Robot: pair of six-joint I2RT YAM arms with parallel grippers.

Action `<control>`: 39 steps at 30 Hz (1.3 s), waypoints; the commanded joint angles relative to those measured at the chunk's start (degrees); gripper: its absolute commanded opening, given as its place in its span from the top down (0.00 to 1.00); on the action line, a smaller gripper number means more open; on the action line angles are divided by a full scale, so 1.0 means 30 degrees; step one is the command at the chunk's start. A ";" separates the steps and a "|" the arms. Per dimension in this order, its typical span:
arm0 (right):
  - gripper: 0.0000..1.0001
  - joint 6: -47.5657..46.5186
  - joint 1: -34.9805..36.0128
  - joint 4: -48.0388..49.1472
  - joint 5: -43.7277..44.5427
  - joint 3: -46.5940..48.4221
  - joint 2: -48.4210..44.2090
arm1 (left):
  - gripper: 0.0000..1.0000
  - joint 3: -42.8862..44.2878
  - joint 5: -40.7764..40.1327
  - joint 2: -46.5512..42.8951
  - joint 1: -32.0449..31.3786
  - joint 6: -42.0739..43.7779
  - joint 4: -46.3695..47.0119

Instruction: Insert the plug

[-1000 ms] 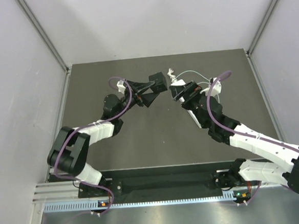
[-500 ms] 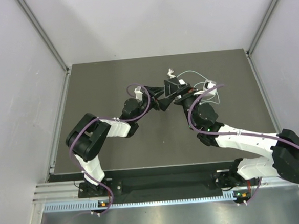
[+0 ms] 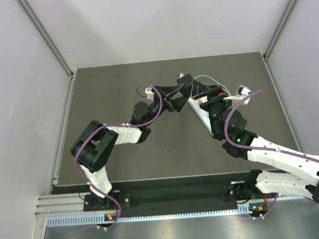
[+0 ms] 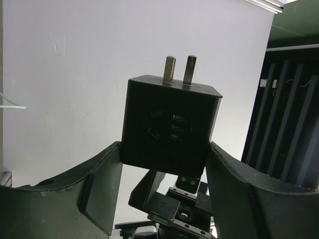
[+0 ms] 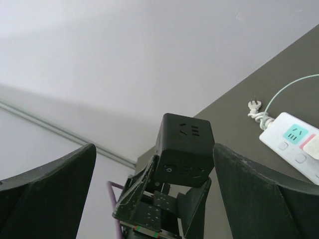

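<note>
A black cube adapter (image 4: 172,127) with two metal prongs (image 4: 179,69) on its top is clamped between my left gripper's fingers. My left gripper (image 4: 164,149) is shut on the cube's lower sides and holds it above the table. In the top view the cube (image 3: 183,87) hangs mid-table between both grippers. My right gripper (image 5: 152,154) is wide open, the cube (image 5: 184,149) still ahead of its fingertips. A white power strip (image 5: 294,144) lies on the dark table (image 3: 124,160), partly under my right arm (image 3: 201,114).
A thin white cable (image 3: 207,78) with a knotted plug end (image 5: 256,112) lies behind the strip. Grey walls close in the table on the left, right and far sides. My right arm (image 3: 271,150) crosses the table's right half.
My left gripper has swung right toward the table's middle with the cube in it. My right wrist has shifted right and back, uncovering the white strip. The two grippers now meet.
</note>
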 commanded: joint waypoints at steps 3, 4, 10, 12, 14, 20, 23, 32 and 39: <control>0.00 0.1639 -0.0168 0.1526 -0.0321 -0.0953 -0.0171 | 1.00 0.1158 -0.0476 -0.0795 -0.0369 -0.1977 0.9018; 0.00 0.1847 -0.0168 0.1821 -0.0584 -0.1101 -0.0055 | 1.00 0.1274 -0.0505 -0.0766 -0.0515 -0.2007 0.9048; 0.00 0.3517 -0.0168 0.1969 -0.0032 -0.1248 0.0180 | 1.00 0.1480 -0.0711 -0.0970 -0.0985 -0.1802 0.9078; 0.02 0.3258 -0.0139 0.2843 0.0058 -0.1249 0.0326 | 1.00 0.1480 -0.0769 -0.1145 -0.1072 -0.1772 0.9078; 0.08 0.3109 -0.0168 0.3228 0.0117 -0.1132 0.0531 | 1.00 0.1451 -0.0857 -0.1263 -0.1160 -0.1714 0.9048; 0.18 0.3663 -0.0197 0.4079 0.0321 -0.1248 0.1001 | 1.00 0.1744 -0.1003 -0.1498 -0.1512 -0.1597 0.8902; 0.12 0.4220 -0.0197 0.4167 0.0643 -0.1395 0.1118 | 1.00 0.2036 -0.0916 -0.1586 -0.1658 -0.1509 0.8843; 0.06 0.4310 -0.0226 0.4196 0.0468 -0.1249 0.1645 | 1.00 0.2623 -0.0769 -0.1528 -0.1834 -0.1450 0.8697; 0.52 0.2935 -0.0548 0.7794 -0.0176 -0.2185 0.1938 | 1.00 0.2594 -0.0798 -0.1322 -0.2010 -0.1626 0.9048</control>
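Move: The right hand goes for the black cube adapter, about 5 cm ahead of it, 4 cm to its left and 6 cm below. From that hand, the middle of the white power strip is roughly 7 cm ahead, 4 cm right and 24 cm below; the strip's white plug is some 24 cm ahead, 5 cm left, equally low. The left hand already grips the adapter, with the right gripper about 4 cm back, 5 cm right and 6 cm above. Left arm lifts the held adapter about 5 cm, also back and right, into the right fingers, which close on it. ##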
